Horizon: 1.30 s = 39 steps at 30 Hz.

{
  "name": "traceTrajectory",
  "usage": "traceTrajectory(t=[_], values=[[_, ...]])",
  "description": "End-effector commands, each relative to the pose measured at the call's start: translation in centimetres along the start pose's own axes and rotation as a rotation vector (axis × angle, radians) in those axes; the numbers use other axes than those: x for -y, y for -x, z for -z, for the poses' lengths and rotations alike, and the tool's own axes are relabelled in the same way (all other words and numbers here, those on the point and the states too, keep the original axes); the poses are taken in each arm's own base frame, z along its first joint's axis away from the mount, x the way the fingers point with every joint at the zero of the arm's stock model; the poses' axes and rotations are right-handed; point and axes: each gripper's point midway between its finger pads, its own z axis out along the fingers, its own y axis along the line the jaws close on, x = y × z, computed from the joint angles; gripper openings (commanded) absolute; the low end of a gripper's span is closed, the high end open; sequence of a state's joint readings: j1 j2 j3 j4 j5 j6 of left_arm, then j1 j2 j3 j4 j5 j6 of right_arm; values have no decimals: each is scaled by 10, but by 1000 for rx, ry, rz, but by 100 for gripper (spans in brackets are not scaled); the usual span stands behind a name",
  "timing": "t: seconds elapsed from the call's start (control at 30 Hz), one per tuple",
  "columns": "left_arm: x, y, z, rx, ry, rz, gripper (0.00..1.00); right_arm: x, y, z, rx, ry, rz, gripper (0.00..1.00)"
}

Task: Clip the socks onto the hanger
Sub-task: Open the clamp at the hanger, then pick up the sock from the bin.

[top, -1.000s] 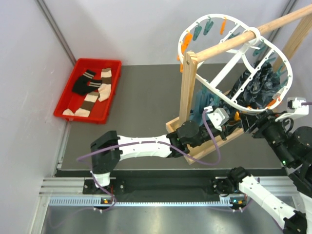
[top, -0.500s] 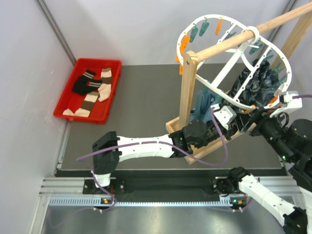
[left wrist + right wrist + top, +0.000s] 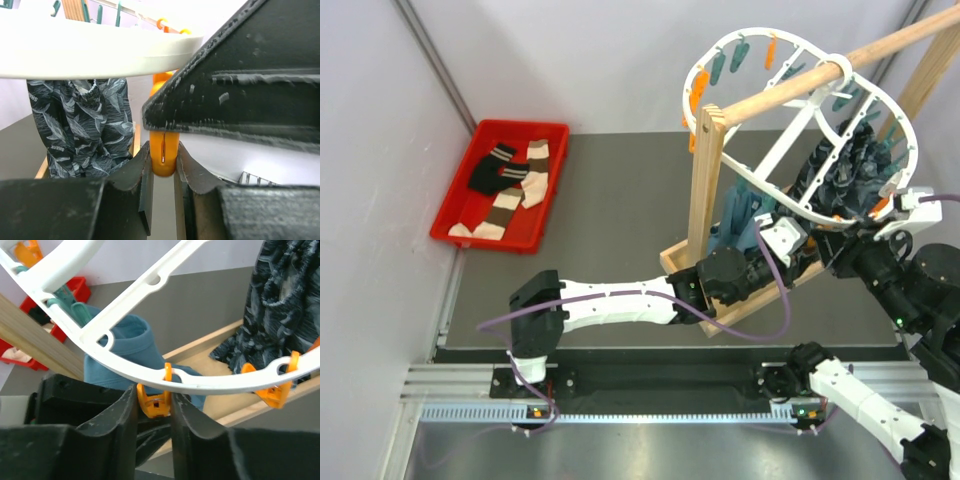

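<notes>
The white hanger (image 3: 765, 33) hangs from a wooden pole, ringed by orange and teal pegs. In the left wrist view my left gripper (image 3: 162, 165) is shut on the lower end of an orange peg (image 3: 163, 157) under the hanger rim (image 3: 100, 50). My right gripper (image 3: 154, 405) is closing on the same orange peg (image 3: 155, 402) at its handles, just below the rim (image 3: 225, 385). In the top view both grippers, left (image 3: 800, 252) and right (image 3: 835, 250), meet under the hanger's near edge. The socks, a black one (image 3: 495, 168) and banded brown ones (image 3: 505, 205), lie in the red tray (image 3: 485, 244).
A wooden rack carries the hanger: pole (image 3: 800, 85), post (image 3: 705, 190) and base board (image 3: 760, 300). A teal cloth (image 3: 120, 347) and a dark leaf-patterned cloth (image 3: 285, 305) hang from the hanger close to both grippers. Grey walls stand at the left and back.
My left arm has slid slightly to the right under the hanger. My right gripper is closing on the peg's handles.
</notes>
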<state>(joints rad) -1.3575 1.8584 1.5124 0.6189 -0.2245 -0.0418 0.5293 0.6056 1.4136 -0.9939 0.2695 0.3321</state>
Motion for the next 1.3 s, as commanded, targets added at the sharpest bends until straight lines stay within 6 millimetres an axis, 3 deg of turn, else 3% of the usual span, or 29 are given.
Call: traceTrajectory(t=[0.0, 0.07, 0.1, 0.13, 0.23, 0.27, 0.3, 0.33, 0.37, 0.47, 0.5, 0.53, 0.57, 0.6, 0.67, 0.7, 0.83, 0.9, 1.0, 1.1, 1.17, 1.2, 1.27], values=[[7, 18, -5, 38, -10, 20, 0, -3, 15, -5, 54, -2, -3, 19], [9, 22, -2, 32, -14, 40, 6, -2, 16, -5, 59, -8, -9, 0], [11, 23, 0, 29, -28, 49, 16, -1, 15, -6, 59, -11, -10, 0], [12, 30, 7, 39, -35, 72, 38, -1, 14, -7, 53, -12, -8, 0], [13, 39, 28, 38, -51, 144, 74, 0, 11, -9, 44, -21, -8, 0], [12, 39, 34, 30, -53, 169, 76, 1, 11, -9, 49, -23, -9, 0], [14, 26, 43, -9, -69, 193, 77, 2, 9, -8, 53, -25, -12, 0], [17, 39, 52, -5, -88, 258, 77, 2, 9, -8, 53, -26, -12, 0], [19, 36, 59, -30, -103, 281, 77, 5, 9, -8, 57, -36, -10, 0], [21, 11, 94, -193, -111, 346, 75, 9, 3, -9, 40, -59, 3, 0], [16, -14, 110, -307, -75, 345, 73, 10, 2, -8, 37, -61, 7, 0], [8, -24, 131, -373, -28, 364, 73, 11, 2, -8, 36, -62, 7, 0], [-9, -35, 144, -420, 69, 356, 73, 11, 0, -7, 32, -63, 9, 0], [-26, -67, 177, -575, 167, 320, 73, 11, -1, -6, 31, -58, 10, 0], [-67, -74, 218, -613, 389, 277, 73, 10, -5, -7, 20, -51, 13, 0], [-87, -76, 254, -671, 510, 261, 73, 11, -6, -6, 20, -51, 13, 0], [-151, -68, 337, -678, 839, 195, 77, 10, -8, -4, 14, -38, 15, 0], [-174, -61, 366, -633, 933, 225, 80, 8, -8, -5, 11, -31, 16, 0], [-219, -56, 386, -594, 1012, 288, 80, 6, -12, -7, -6, -21, 27, 0], [-256, -59, 391, -620, 1070, 290, 81, 9, -18, -9, -21, -32, 35, 0], [-276, -61, 384, -641, 1077, 298, 84, 12, -25, -12, -38, -44, 41, 0], [-290, -77, 383, -719, 1082, 283, 84, 12, -27, -13, -43, -43, 43, 0], [-324, -64, 369, -678, 1107, 314, 85, 11, -31, -15, -55, -42, 44, 0]])
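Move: The socks in the red bin lie about 64 cm to the left hand's left, 30 cm ahead and some 34 cm below, with the wooden post about 14 cm left and 6 cm ahead of that hand. The orange clip on the hanger rim is between the left fingertips and also straddled by the right hand's still-parted fingers. From the right hand the next orange clip is about 10 cm right and 4 cm ahead, the blue garment roughly 9 cm left, 7 cm ahead and 14 cm below. The right hand shuts its fingers on the orange clip below the hanger rim and keeps the pinch, staying nearly in place but easing down by 2 to 3 cm. The left hand opens wide and lets go of that clip, backs off about 5 cm towards its base, then sweeps fast some 45 cm left, sinking about 20 cm and later reaching forward, towards the bin of socks, while its wrist swings some 80 degrees from pointing right to pointing forward and down. ##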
